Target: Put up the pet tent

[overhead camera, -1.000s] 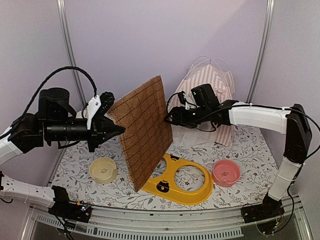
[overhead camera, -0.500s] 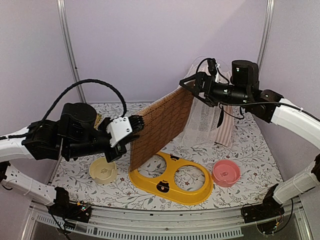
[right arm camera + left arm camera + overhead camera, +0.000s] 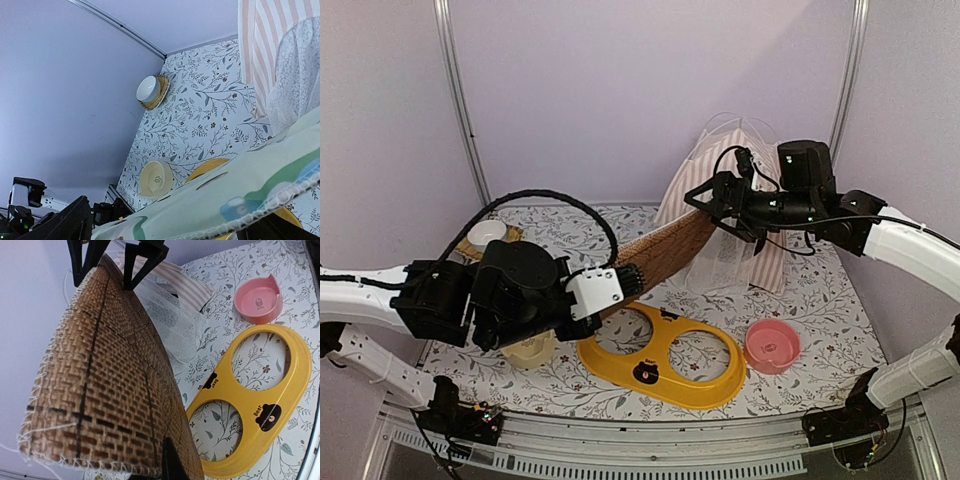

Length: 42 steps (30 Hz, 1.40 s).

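The pet tent, pink-and-white striped with lace curtains, stands at the back right; in the left wrist view the pet tent shows behind the mat. A brown quilted mat slants well above the table between the arms. My left gripper is shut on its near edge, and one finger shows against the mat. My right gripper is open, its fingers straddling the mat's far corner. In the right wrist view the mat's pale printed underside fills the foreground.
A yellow two-hole feeder stand lies front centre, with a pink bowl to its right. A cream bowl sits half hidden under my left arm. A white bowl on a woven coaster stands back left.
The mat has swung from upright to a slant well above the table as my left arm dropped and turned. My right gripper rose to the mat's far corner and opened wide.
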Available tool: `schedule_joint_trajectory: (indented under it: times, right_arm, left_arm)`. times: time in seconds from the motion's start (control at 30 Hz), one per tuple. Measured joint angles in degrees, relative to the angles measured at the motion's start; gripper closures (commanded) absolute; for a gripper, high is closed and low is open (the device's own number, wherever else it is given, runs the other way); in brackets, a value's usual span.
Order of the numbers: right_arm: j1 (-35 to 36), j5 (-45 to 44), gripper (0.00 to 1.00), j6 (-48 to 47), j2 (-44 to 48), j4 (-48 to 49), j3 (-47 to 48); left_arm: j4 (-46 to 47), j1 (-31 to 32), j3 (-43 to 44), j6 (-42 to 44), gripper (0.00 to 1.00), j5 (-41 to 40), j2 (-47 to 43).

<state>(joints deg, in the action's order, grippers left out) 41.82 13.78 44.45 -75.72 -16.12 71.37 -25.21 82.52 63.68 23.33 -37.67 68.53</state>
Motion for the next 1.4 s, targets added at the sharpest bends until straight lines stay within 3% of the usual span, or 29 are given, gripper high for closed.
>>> schedule_joint_trajectory:
  times: [0.2,0.3,0.43,0.53,0.6,0.63,0.73,0.83,1.1,1.2,1.4]
  right_arm:
    - [-0.2,1.9,0.11,1.3,0.0,-0.3,-0.8]
    - [-0.2,3.4,0.24,2.3,0.0,0.1,-2.3]
    - [0.2,4.7,0.57,3.0,-0.5,-0.1,-3.2]
    - [0.4,5.4,0.77,3.6,-0.6,-0.3,-3.2]
    - [0.6,5.5,0.97,3.8,-0.6,-0.5,-3.2]
    - [0.6,5.5,1.0,3.6,-0.6,-0.6,-3.2]
    - [0.7,5.4,1.0,3.8,-0.6,-0.8,-3.2]
    - [0.7,5.5,1.0,3.3,-0.6,-0.8,-2.6]
    - [0.7,6.6,1.0,1.1,-0.6,1.1,-0.1]
    - [0.7,8.3,1.0,0.2,-0.6,3.1,0.0]
    - [0.9,13.8,1.0,-3.0,0.3,6.9,-0.7]
  left_arm:
    - [0.9,0.9,-0.3,1.2,0.99,-3.7,0.9]
    - [1.0,0.9,-0.3,1.7,0.99,-5.0,1.6]
    - [1.2,1.0,-0.4,2.0,0.85,-5.9,2.7]
    - [2.3,1.0,-0.3,1.4,0.67,-5.8,2.8]
    - [2.5,1.0,-0.3,1.1,0.57,-5.3,2.6]
    - [2.6,1.0,-0.2,0.5,0.51,-4.9,2.4]
    - [1.7,1.0,0.4,-1.5,0.37,-2.5,1.2]
    - [-0.2,1.0,1.8,-4.6,0.29,2.4,-1.2]
    - [-1.6,-2.5,1.5,-14.5,0.23,16.3,-9.5]
    - [-0.6,-8.3,-1.1,-19.2,0.23,19.5,-11.7]
    - [1.4,-28.6,-7.3,-30.6,0.2,31.7,-8.7]
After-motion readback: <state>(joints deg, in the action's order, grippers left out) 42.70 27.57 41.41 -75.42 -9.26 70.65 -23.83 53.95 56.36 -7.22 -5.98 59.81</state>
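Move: The left hand still grips the near end of the brown mat; the mat's far edge, between the right hand's open fingers, is some 12 cm ahead, 13 cm to its right and about level. From the right hand that edge lies only 1 cm back and roughly 2 cm below. The striped pet tent stands about 14 cm ahead, 6 cm right and 13 cm below that hand; the yellow feeder is around 9 cm back, 8 cm left and 31 cm down. The right hand sinks about 3 cm, easing back, and shuts on the mat's far edge, then keeps its pinch while rising about 6 cm, drifting back and left and turning slightly counter-clockwise. The left fingers open and let go; that hand backs off and up, then swings forward, left and down, wrist turning some 45 degrees, ending wide open beside the printed face. ##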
